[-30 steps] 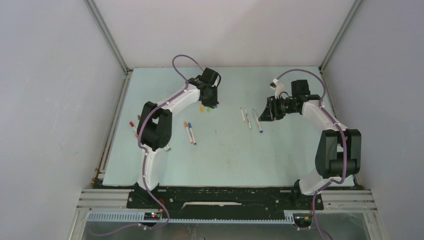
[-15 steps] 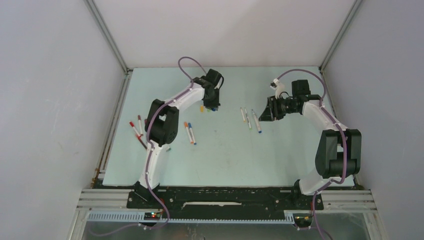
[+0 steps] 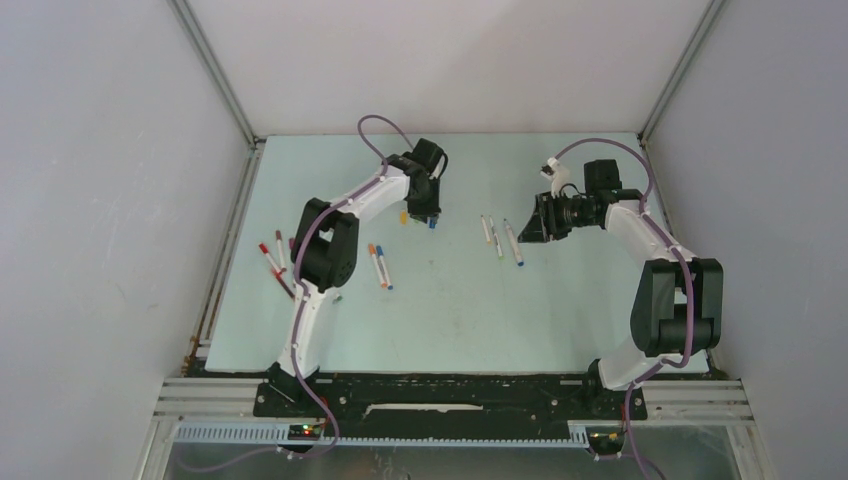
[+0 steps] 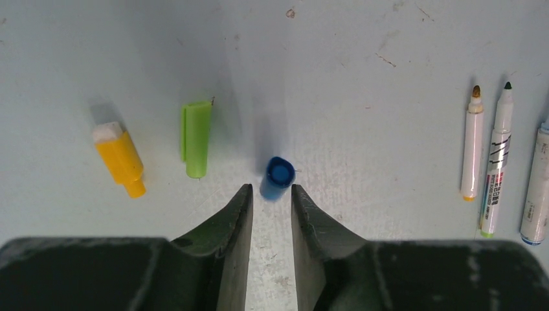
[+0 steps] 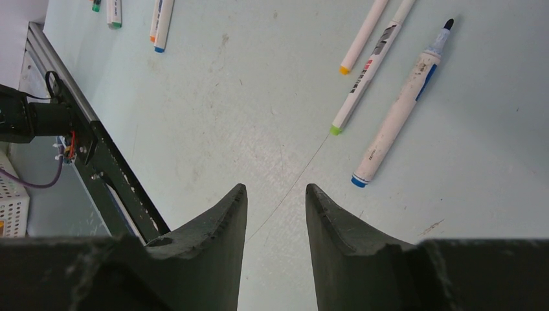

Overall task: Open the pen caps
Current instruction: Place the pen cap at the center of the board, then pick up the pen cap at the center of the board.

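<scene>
Three pen caps lie on the pale table in the left wrist view: a yellow one (image 4: 120,159), a green one (image 4: 196,139) and a blue one (image 4: 278,176). My left gripper (image 4: 270,188) is open, its tips just short of the blue cap and either side of it, not gripping it. From above, the left gripper (image 3: 428,208) hovers over the green cap and blue cap (image 3: 432,222). My right gripper (image 5: 275,186) is open and empty, hovering (image 3: 530,228) beside three uncapped pens (image 3: 497,238).
Uncapped white pens with orange (image 4: 472,146), green (image 4: 497,175) and blue (image 4: 536,188) ends lie right of the caps. Capped pens lie at centre left (image 3: 378,265) and by the left wall (image 3: 272,258). The black base rail (image 5: 97,168) shows in the right wrist view.
My left arm's elbow swung right, uncovering more pens by the left wall. The left jaws have widened and the blue cap is free. The right arm has not moved.
</scene>
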`<state>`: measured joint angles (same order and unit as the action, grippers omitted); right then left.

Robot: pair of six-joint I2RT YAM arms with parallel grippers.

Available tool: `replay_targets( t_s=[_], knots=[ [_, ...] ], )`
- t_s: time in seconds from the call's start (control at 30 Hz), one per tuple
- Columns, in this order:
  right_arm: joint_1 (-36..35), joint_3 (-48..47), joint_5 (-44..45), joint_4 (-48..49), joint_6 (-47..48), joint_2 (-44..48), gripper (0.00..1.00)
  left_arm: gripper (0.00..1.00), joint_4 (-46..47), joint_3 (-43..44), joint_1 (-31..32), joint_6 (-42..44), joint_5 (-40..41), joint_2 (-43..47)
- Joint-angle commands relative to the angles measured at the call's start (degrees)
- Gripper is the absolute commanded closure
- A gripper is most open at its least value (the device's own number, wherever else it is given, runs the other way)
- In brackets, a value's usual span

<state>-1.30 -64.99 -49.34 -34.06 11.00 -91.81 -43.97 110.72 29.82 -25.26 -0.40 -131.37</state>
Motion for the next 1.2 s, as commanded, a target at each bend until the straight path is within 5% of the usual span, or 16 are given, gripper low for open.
replay_targets(
  t_s=[0.0,0.37,0.6,0.8,0.9,1.1,1.17],
  knots=[
    [0.4,-1.9,-1.3,-0.4,0.7,1.6,0.59,0.68,-0.5,4.1,-0.5,1.3,-0.5,1.4],
    [0.4,-1.9,-1.7,-1.9,3.5,2.1,0.59,0.67,2.4,-1.1,-0.6,1.9,-0.4,10.7],
    [0.4,-1.3,2.3,-3.2,7.4,3.1,0.59,0.65,20.7,-29.1,-0.6,2.7,2.4,36.0],
    [0.4,-0.8,6.0,-2.8,8.0,2.2,0.58,0.57,26.5,-49.6,-1.5,4.3,10.6,56.5],
    [-0.2,-0.8,7.6,-2.1,8.4,2.4,0.58,0.45,26.5,-55.9,-3.2,4.5,13.1,65.4],
    [-7.8,-6.9,12.9,-2.1,8.3,0.2,0.57,0.04,25.0,-64.8,-8.8,-0.5,11.6,80.9],
    [-11.4,-10.9,16.9,-2.5,6.4,-2.4,0.56,0.00,23.5,-65.5,-10.1,-0.6,10.3,84.3]
  ],
)
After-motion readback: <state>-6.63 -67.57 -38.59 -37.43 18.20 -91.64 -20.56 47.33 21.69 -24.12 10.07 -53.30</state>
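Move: The blue cap stands upright, open end up, loosely between the left fingertips, about 1 cm ahead of the hand point and 1 cm below it. From the left hand, the green cap lies some 4 cm left and 2 ahead, the yellow cap about 8 left and 2 ahead, and the capped blue pen roughly 11 back and 11 left, all about 4 cm lower. The blue cap is about 21 cm left of the right hand, 9 ahead and 11 below. The blue cap is left behind on the board: the left hand, its grip already slack, lingers over it, then lifts away about 17 cm. Partway up it also sweeps back and left, some 14 and 17 cm, passing above the capped orange and blue pens. The wrist tips the fingers up and forward by roughly 40 degrees, and they spread nearly fully, mostly near the end. ##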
